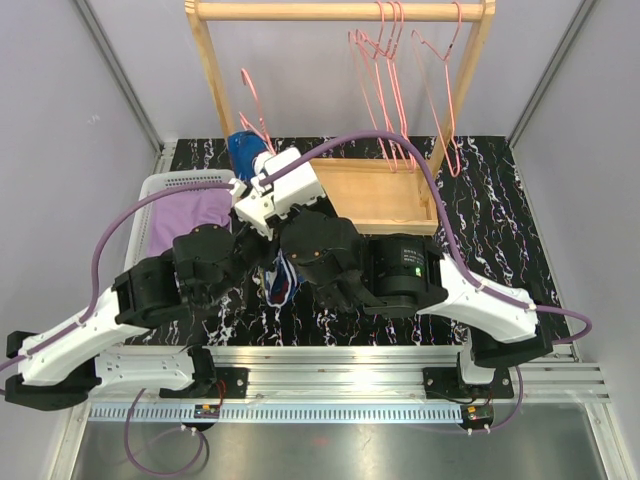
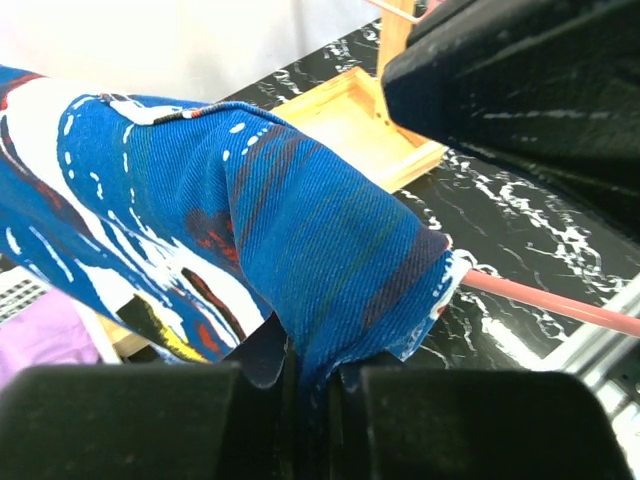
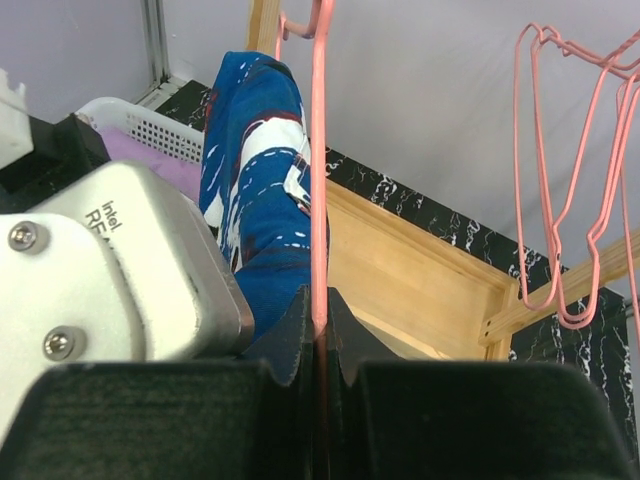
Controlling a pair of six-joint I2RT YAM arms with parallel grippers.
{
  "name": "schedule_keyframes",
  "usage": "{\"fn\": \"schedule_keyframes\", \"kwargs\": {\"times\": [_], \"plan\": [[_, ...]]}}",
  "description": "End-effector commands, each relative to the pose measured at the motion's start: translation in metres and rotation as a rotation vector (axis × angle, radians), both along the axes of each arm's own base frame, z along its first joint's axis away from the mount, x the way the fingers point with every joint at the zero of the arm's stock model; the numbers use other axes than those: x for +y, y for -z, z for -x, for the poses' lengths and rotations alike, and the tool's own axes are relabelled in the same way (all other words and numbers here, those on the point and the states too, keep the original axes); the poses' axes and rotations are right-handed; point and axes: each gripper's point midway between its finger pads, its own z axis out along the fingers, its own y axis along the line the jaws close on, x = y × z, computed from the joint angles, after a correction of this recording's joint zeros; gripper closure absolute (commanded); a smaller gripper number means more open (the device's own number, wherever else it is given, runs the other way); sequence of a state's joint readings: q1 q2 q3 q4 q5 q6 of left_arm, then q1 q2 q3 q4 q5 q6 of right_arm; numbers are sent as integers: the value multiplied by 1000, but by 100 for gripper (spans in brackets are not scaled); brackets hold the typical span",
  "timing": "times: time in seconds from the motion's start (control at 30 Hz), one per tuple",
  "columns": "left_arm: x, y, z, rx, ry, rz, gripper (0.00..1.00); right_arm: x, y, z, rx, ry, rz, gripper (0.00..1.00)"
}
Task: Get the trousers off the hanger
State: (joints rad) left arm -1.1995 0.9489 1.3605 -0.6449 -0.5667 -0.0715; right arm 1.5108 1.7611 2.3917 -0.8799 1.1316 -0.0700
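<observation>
The dark blue trousers with white, red and yellow splashes hang over a pink wire hanger. My left gripper is shut on a fold of the blue cloth at its lower edge. The hanger's wire sticks out of the cloth to the right. My right gripper is shut on the hanger's wire just beside the blue trousers. In the top view both wrists meet over the table's middle, with blue cloth showing between them. The lilac trousers lie in a white basket.
A wooden clothes rack stands at the back, its rail carrying several empty pink hangers. The basket sits at the left edge of the black marbled table. Grey walls close in both sides.
</observation>
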Motion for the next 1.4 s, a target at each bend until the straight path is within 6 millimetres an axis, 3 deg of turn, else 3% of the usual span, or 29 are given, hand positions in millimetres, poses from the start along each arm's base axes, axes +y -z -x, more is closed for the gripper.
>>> {"fn": "schedule_keyframes", "kwargs": {"times": [0.0,0.17,0.2,0.33,0.53,0.57,0.73,0.77,0.83,0.87,1.03,1.23,1.37], "plan": [[15,-19,-9,-69,-82,38,100,-6,-23,-3,10,28,-177,100],[38,-53,-5,-116,-125,188,100,-9,9,-15,107,19,-224,100],[42,-68,-3,-132,-123,247,100,-2,26,-22,138,12,-231,100],[59,-107,3,-171,-127,387,100,-3,43,-30,191,-6,-296,100],[78,-146,-4,-228,-228,497,100,12,77,-28,268,-44,-308,100],[79,-148,-7,-230,-249,504,100,14,90,-26,293,-49,-300,100],[89,-165,-13,-266,-331,525,100,8,104,-23,317,-52,-343,100],[97,-169,-15,-269,-371,547,100,7,118,-22,331,-48,-322,100],[105,-172,-17,-278,-412,554,100,2,119,-20,333,-54,-350,100],[108,-174,-16,-283,-420,562,100,1,134,-19,347,-55,-332,100],[131,-188,-12,-322,-458,610,100,-8,157,-19,360,-36,-319,100],[157,-198,-13,-377,-567,531,100,-19,181,-23,362,10,-254,100],[167,-190,-18,-413,-655,391,100,-35,181,-24,352,57,-242,100]]}}
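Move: The left hand already grips the blue trousers and the right hand the pink hanger. From the left hand the basket with the purple trousers lies about 18 cm ahead, 26 cm to the left and 35 cm below; the rack's wooden tray is some 29 cm ahead, 9 cm to the right and 36 cm down. From the right hand the blue trousers' middle is roughly 6 cm ahead, 4 cm left and 10 cm below. Upward and to its left goes the left hand, some 15 cm up and 13 cm across, tilting its fingers upward and turning counter-clockwise about 30 degrees, still pinching the blue trousers. Meanwhile the right hand keeps hold of the hanger and draws it down about 20 cm, first easing slightly forward, its fingertips tipping down some 20 degrees, so the two pull apart. ##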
